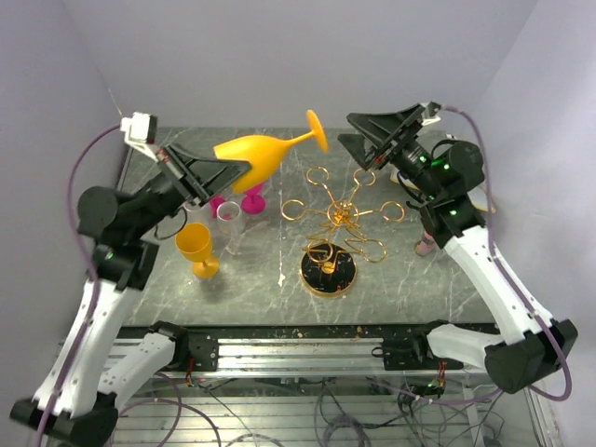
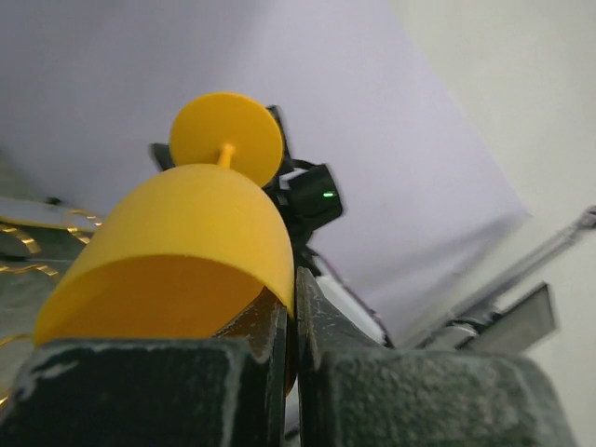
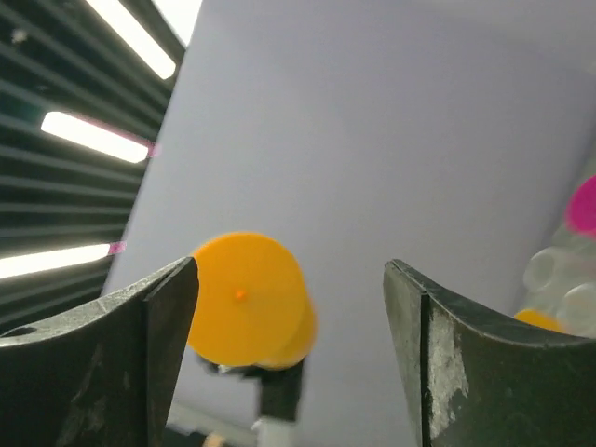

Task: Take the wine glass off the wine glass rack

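An orange wine glass [image 1: 256, 154] hangs in the air on its side, left of and above the gold wire wine glass rack [image 1: 340, 219], clear of its arms. My left gripper [image 1: 237, 168] is shut on the bowl's rim, one finger inside the bowl and one outside. In the left wrist view the bowl [image 2: 186, 233] fills the frame above the left gripper [image 2: 294, 289], with the round foot beyond. My right gripper [image 1: 346, 130] stands open just right of the glass's foot, not touching it. The right wrist view shows the foot [image 3: 247, 298] beyond the open right gripper [image 3: 289, 317].
A yellow goblet [image 1: 197, 247], a clear glass [image 1: 229, 219] and pink glasses [image 1: 251, 197] stand on the marble tabletop left of the rack. The rack's dark round base [image 1: 328, 272] sits near the front. A small pinkish object [image 1: 426, 244] lies by the right arm. Walls close in on three sides.
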Controlling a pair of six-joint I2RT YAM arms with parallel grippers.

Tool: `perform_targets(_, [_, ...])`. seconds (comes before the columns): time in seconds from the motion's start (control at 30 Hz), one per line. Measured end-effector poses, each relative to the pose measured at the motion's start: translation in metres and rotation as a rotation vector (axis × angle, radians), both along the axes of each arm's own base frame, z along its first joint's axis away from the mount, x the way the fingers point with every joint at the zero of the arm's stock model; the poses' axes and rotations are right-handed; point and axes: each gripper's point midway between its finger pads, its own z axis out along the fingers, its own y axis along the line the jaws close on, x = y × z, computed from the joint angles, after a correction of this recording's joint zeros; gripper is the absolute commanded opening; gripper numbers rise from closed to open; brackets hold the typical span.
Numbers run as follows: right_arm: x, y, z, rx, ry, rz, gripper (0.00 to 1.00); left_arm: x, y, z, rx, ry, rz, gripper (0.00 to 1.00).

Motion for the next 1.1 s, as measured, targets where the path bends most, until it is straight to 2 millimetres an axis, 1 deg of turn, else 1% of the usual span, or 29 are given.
perform_targets(0.07, [0.007, -0.010, 0.003, -0.109, -0.044, -0.125, 0.96, -0.008, 0.012, -0.001, 0.044, 0.021, 0.097, 0.07])
perform_targets(0.1, [0.011, -0.016, 0.004, -0.165, -0.065, -0.187, 0.99, -0.009, 0.017, -0.004, 0.068, 0.034, 0.142, 0.07])
perform_targets(0.13, [0.015, -0.026, 0.006, -0.234, -0.092, -0.272, 0.99, -0.014, 0.025, -0.008, 0.099, 0.056, 0.191, 0.07])
perform_targets(0.2, [0.020, -0.042, 0.006, -0.328, -0.118, -0.388, 1.00, -0.020, 0.037, -0.020, 0.165, 0.105, 0.268, 0.07])
perform_targets(0.27, [0.023, -0.063, -0.002, -0.440, -0.129, -0.509, 1.00, -0.021, 0.047, -0.039, 0.243, 0.175, 0.330, 0.07])
perform_targets(0.33, [0.025, -0.083, -0.015, -0.551, -0.125, -0.610, 1.00, -0.018, 0.053, -0.071, 0.354, 0.264, 0.371, 0.07])
perform_targets(0.37, [0.026, -0.090, -0.020, -0.591, -0.121, -0.643, 1.00, -0.016, 0.056, -0.093, 0.424, 0.330, 0.383, 0.07])
perform_targets(0.4, [0.027, -0.100, -0.026, -0.645, -0.118, -0.687, 1.00, -0.012, 0.063, -0.138, 0.566, 0.456, 0.393, 0.07])
perform_targets(0.43, [0.026, -0.107, -0.029, -0.684, -0.118, -0.717, 1.00, -0.012, 0.063, -0.138, 0.566, 0.456, 0.393, 0.07])
perform_targets(0.5, [0.024, -0.118, -0.034, -0.749, -0.128, -0.763, 1.00, -0.014, 0.071, -0.180, 0.711, 0.571, 0.392, 0.07])
perform_targets(0.57, [0.021, -0.128, -0.034, -0.802, -0.150, -0.800, 1.00, -0.017, 0.078, -0.207, 0.822, 0.644, 0.382, 0.07])
perform_targets(0.73, [0.009, -0.147, -0.025, -0.882, -0.199, -0.873, 1.00, -0.023, 0.091, -0.261, 1.057, 0.753, 0.329, 0.07])
perform_targets(0.83, [0.002, -0.154, -0.018, -0.912, -0.224, -0.898, 1.00, -0.026, 0.091, -0.287, 1.176, 0.784, 0.284, 0.07])
perform_targets(0.97, [-0.005, -0.163, -0.015, -0.948, -0.242, -0.920, 1.00, -0.032, 0.072, -0.316, 1.335, 0.771, 0.183, 0.07])
perform_targets(1.03, [-0.009, -0.166, -0.017, -0.966, -0.243, -0.927, 1.00, -0.032, 0.063, -0.328, 1.399, 0.762, 0.155, 0.08])
perform_targets(1.1, [-0.012, -0.170, -0.018, -0.983, -0.245, -0.934, 1.00, -0.029, 0.057, -0.336, 1.442, 0.757, 0.152, 0.11])
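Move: The yellow wine glass is already pinched at its rim by the left fingers. The free patch of table it is taken to lies about 50 cm below that hand, 9 cm left and 3 cm back. From the hand, a standing yellow glass is some 16 cm left and 3 cm ahead, a clear glass 10 left and 13 ahead, and the rack 15 right and 2 ahead. From the right hand, the patch is about 13 cm back and 21 left, far below. The yellow glass, still gripped by its rim, is swung from lying sideways to foot-down as the left hand sinks about 34 cm towards the free patch, turning some 90 degrees until the fingers point down; it bears left first, then eases partly back right. The empty right hand opens fully and withdraws about 17 cm right, turning clockwise. ##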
